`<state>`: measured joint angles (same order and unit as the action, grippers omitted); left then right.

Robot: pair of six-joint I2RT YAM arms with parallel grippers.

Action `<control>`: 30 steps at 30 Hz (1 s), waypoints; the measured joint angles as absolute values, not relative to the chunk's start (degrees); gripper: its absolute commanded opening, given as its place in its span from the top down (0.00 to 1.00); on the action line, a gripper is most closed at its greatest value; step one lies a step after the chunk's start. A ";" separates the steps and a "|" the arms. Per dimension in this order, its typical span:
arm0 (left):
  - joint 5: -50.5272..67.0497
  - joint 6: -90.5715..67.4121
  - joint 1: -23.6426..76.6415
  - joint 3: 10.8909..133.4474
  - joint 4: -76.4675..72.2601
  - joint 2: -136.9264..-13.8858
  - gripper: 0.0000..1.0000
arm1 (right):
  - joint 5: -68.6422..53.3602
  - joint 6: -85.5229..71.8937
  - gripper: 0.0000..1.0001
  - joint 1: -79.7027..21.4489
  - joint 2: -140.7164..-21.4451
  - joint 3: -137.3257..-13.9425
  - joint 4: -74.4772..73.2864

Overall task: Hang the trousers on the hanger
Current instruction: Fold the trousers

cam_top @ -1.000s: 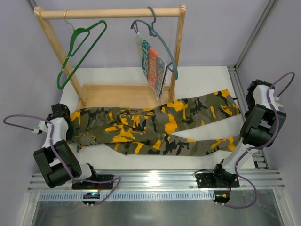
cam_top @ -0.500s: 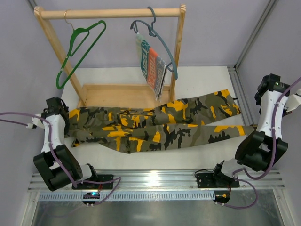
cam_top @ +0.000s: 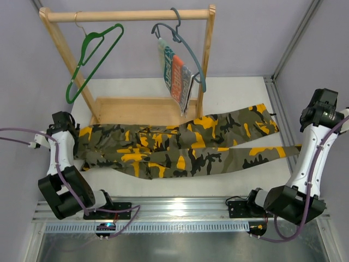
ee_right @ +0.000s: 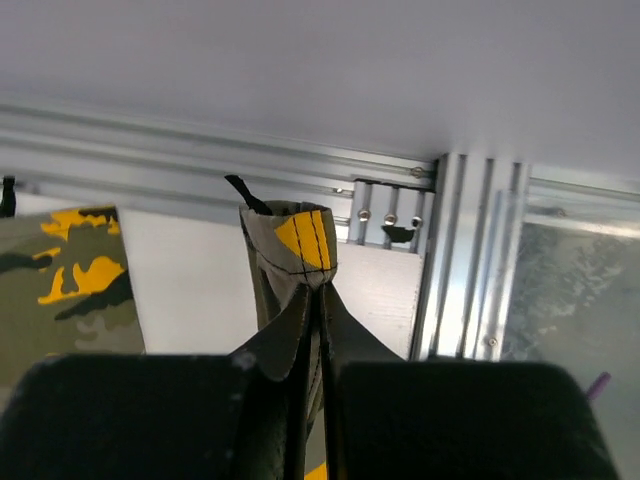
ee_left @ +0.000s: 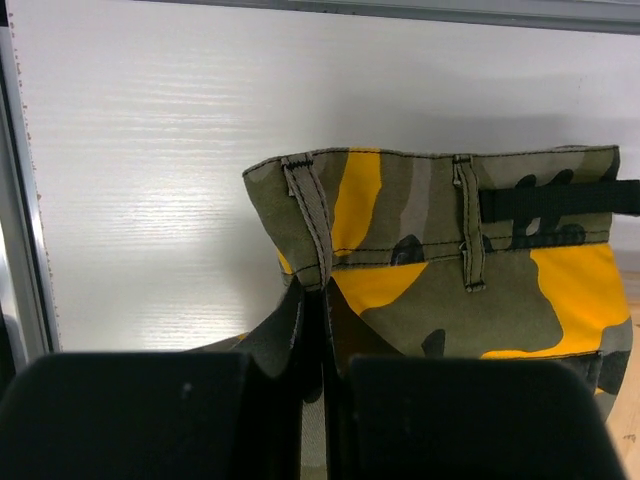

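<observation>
The camouflage trousers (cam_top: pixel 180 147) lie stretched across the white table, waist to the left and legs to the right. My left gripper (cam_top: pixel 75 144) is shut on the waistband; the left wrist view shows its jaws (ee_left: pixel 322 300) pinching the band by a belt loop (ee_left: pixel 310 215). My right gripper (cam_top: pixel 303 143) is shut on the hem of the near leg, lifted at the table's right edge; in the right wrist view the hem (ee_right: pixel 300 240) rises from my jaws (ee_right: pixel 318 300). The green hanger (cam_top: pixel 90 60) hangs tilted on the wooden rail, at its left end, apart from both grippers.
A wooden rack (cam_top: pixel 128 15) stands at the back on a flat wooden base (cam_top: pixel 142 109). A grey-blue hanger (cam_top: pixel 182 49) on it carries a striped cloth (cam_top: pixel 177 76). Metal rails (cam_top: pixel 275 98) run along the table's right side, with another rail at the near edge.
My right arm swung out to the right and rose, pulling the near leg straight. My left arm shifted back and left, drawing the waistband taut. Both grips held.
</observation>
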<state>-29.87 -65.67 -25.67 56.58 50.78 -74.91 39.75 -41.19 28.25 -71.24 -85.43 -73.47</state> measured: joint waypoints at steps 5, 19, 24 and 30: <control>-30.02 -66.24 -25.85 57.49 49.58 -78.43 1.00 | 33.91 -36.38 0.96 27.73 -78.94 -77.25 -63.88; -31.59 -68.84 -26.00 58.50 48.27 -82.39 1.00 | 28.80 -31.24 0.92 25.17 -104.27 -89.97 -56.69; -31.59 -69.06 -26.02 58.63 47.09 -84.07 1.00 | 23.31 -27.49 0.61 20.82 -107.63 -91.09 -51.35; -31.29 -69.01 -26.02 58.70 46.26 -84.38 1.00 | 19.75 -26.65 0.49 18.20 -106.06 -89.89 -49.89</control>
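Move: The right hand, high up, still pinches the cuff of the near trouser leg; it is bound for the far leg's cuff, flat on the table about 24 cm ahead, 5 cm to its left and some 25 cm below. The right table rail runs about 4 cm to the right of that cuff; the rack's right end stands about 32 cm to the left of it, level with it. From the left hand, shut on the waistband, the far cuff lies roughly 90 cm right, 19 cm ahead and 9 cm lower. The right hand sweeps the near leg's cuff about 20 cm forward and 15 cm down towards the far leg's cuff, dropping steeply at first and then running almost level, and near the end it swings about 5 cm left while turning some 30 degrees counter-clockwise and opening its fingers to about half to let the cloth go. The left hand keeps its pinch on the waistband and eases a few centimetres down, forward and to the left. ##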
